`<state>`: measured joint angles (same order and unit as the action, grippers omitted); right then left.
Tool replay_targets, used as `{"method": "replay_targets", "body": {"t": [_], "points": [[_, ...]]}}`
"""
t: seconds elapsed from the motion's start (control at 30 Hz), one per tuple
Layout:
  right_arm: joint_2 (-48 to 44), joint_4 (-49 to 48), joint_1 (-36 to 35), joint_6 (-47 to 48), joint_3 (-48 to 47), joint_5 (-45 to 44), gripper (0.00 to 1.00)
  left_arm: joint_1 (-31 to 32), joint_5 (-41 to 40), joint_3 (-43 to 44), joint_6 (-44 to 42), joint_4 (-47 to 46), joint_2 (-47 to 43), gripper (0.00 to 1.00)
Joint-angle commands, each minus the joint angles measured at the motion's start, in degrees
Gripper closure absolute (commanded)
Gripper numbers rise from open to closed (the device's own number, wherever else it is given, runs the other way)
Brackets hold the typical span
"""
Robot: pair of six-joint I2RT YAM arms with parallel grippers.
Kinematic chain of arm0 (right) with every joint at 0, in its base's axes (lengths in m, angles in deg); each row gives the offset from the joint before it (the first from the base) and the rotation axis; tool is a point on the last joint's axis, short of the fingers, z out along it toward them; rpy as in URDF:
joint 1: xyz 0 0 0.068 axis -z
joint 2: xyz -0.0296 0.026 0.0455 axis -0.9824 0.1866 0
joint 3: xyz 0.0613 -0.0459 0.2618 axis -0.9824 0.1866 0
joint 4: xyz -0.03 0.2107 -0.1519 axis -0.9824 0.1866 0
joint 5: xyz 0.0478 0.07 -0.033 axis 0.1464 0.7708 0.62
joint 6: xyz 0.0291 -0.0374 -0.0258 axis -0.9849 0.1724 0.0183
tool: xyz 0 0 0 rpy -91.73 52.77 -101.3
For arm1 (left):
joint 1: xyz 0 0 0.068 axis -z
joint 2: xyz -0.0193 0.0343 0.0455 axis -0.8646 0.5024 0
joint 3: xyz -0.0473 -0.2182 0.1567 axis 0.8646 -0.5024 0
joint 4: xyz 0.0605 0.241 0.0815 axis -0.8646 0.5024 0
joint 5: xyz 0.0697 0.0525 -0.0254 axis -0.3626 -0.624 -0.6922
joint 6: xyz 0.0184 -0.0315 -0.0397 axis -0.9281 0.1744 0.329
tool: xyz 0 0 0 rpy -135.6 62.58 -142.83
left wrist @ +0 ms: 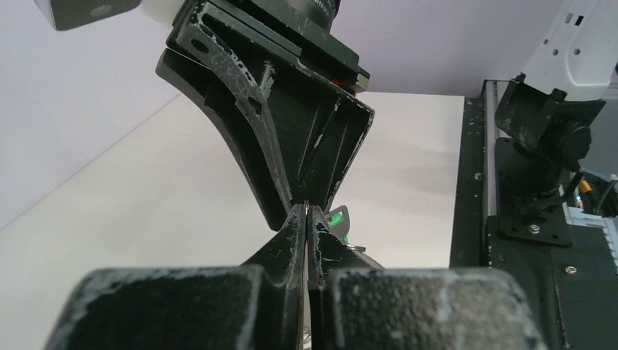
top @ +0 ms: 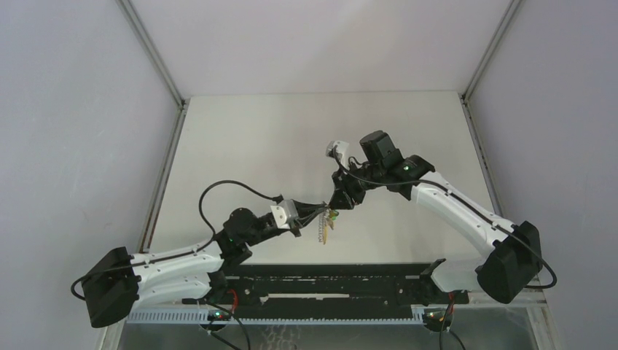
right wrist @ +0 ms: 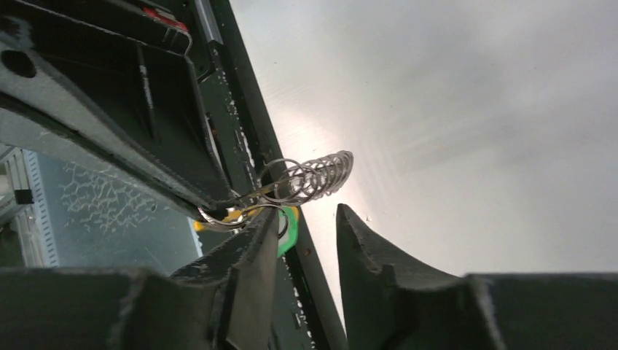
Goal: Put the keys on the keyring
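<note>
The keyring [right wrist: 321, 175], thin grey wire with a coiled, beaded-looking stretch, hangs in the air over the table's near middle [top: 323, 232]. My left gripper [top: 318, 214] is shut on its wire, and the left wrist view shows its fingertips [left wrist: 306, 210] pressed together. A green-headed key [right wrist: 291, 230] and a yellow-headed key [right wrist: 232, 214] hang at the ring beside those tips. The green head also peeks out in the left wrist view [left wrist: 337, 216]. My right gripper [right wrist: 307, 211] is open with nothing between its fingers. Its left finger [right wrist: 255, 248] [top: 341, 200] lies against the green key, tip to tip with the left gripper.
The white table [top: 291, 138] is fenced by grey walls with metal frame posts. A black mounting rail [top: 328, 281] runs along the near edge between the arm bases. The right arm's base [left wrist: 539, 146] shows at the right of the left wrist view.
</note>
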<state>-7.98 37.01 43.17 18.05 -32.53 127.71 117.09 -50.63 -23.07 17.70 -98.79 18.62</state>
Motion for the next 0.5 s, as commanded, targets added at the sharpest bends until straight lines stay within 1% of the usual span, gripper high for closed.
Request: {"method": "replay_targets", "body": {"t": [0.0, 0.07, 0.13, 0.23, 0.27, 0.4, 0.43, 0.47], "points": [[0.44, -0.36, 1.35, -0.09, 0.66, -3.76, 0.62, 0.01, -2.63, -0.21, -3.28, -6.17, -2.43, 1.00], [-0.94, 0.23, 2.31, -0.52, 0.75, -7.24, 0.58, 0.05, -5.70, 0.53, -4.95, -0.74, -2.60, 1.00], [-3.06, 0.27, 3.23, -1.17, 1.74, -13.69, 0.54, -0.03, -8.81, 0.58, -5.42, 3.08, -2.72, 1.00], [-7.28, -1.36, 5.43, -2.66, 4.00, -17.58, 0.48, -0.04, -12.45, 0.53, -4.69, 6.39, -2.52, 1.00], [-9.14, -2.67, 6.05, -3.36, 5.20, -18.23, 0.43, -0.04, -13.58, 0.59, -4.43, 7.36, -2.14, 1.00], [-16.19, -8.48, 7.83, -6.83, 10.98, -24.85, 0.08, -0.87, -19.03, 2.10, -2.80, 12.41, 0.72, 1.00], [-17.67, -9.69, 8.09, -7.61, 12.42, -26.48, 0.02, -1.22, -20.18, 2.39, -2.42, 13.12, 1.38, 1.00], [-18.93, -10.77, 8.52, -8.57, 13.92, -28.07, 0.00, -1.76, -21.23, 2.64, -1.88, 13.60, 2.18, 1.00]]}}
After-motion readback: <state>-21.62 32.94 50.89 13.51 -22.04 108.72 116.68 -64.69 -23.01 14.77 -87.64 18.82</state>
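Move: The keyring hangs from the left fingers, its middle about 4 cm below them and 1 cm back; the green key lies some 2 cm right, 1 cm back and 2 cm below that hand. From the parting right fingers, the green key is about 1 cm left, 2 cm back and 2 cm down. The keyring's middle is roughly 2 cm left of the right hand, 2 cm back and 4 cm below. The keyring with its green key stays pinched in the shut left fingers, which carry it about 5 cm down, 4 cm forward and somewhat left, turning some 15 degrees counter-clockwise. The right hand, fingers already partly open, draws away about 8 cm right and 4 cm forward, speeding up, opening wide and swinging clockwise. ##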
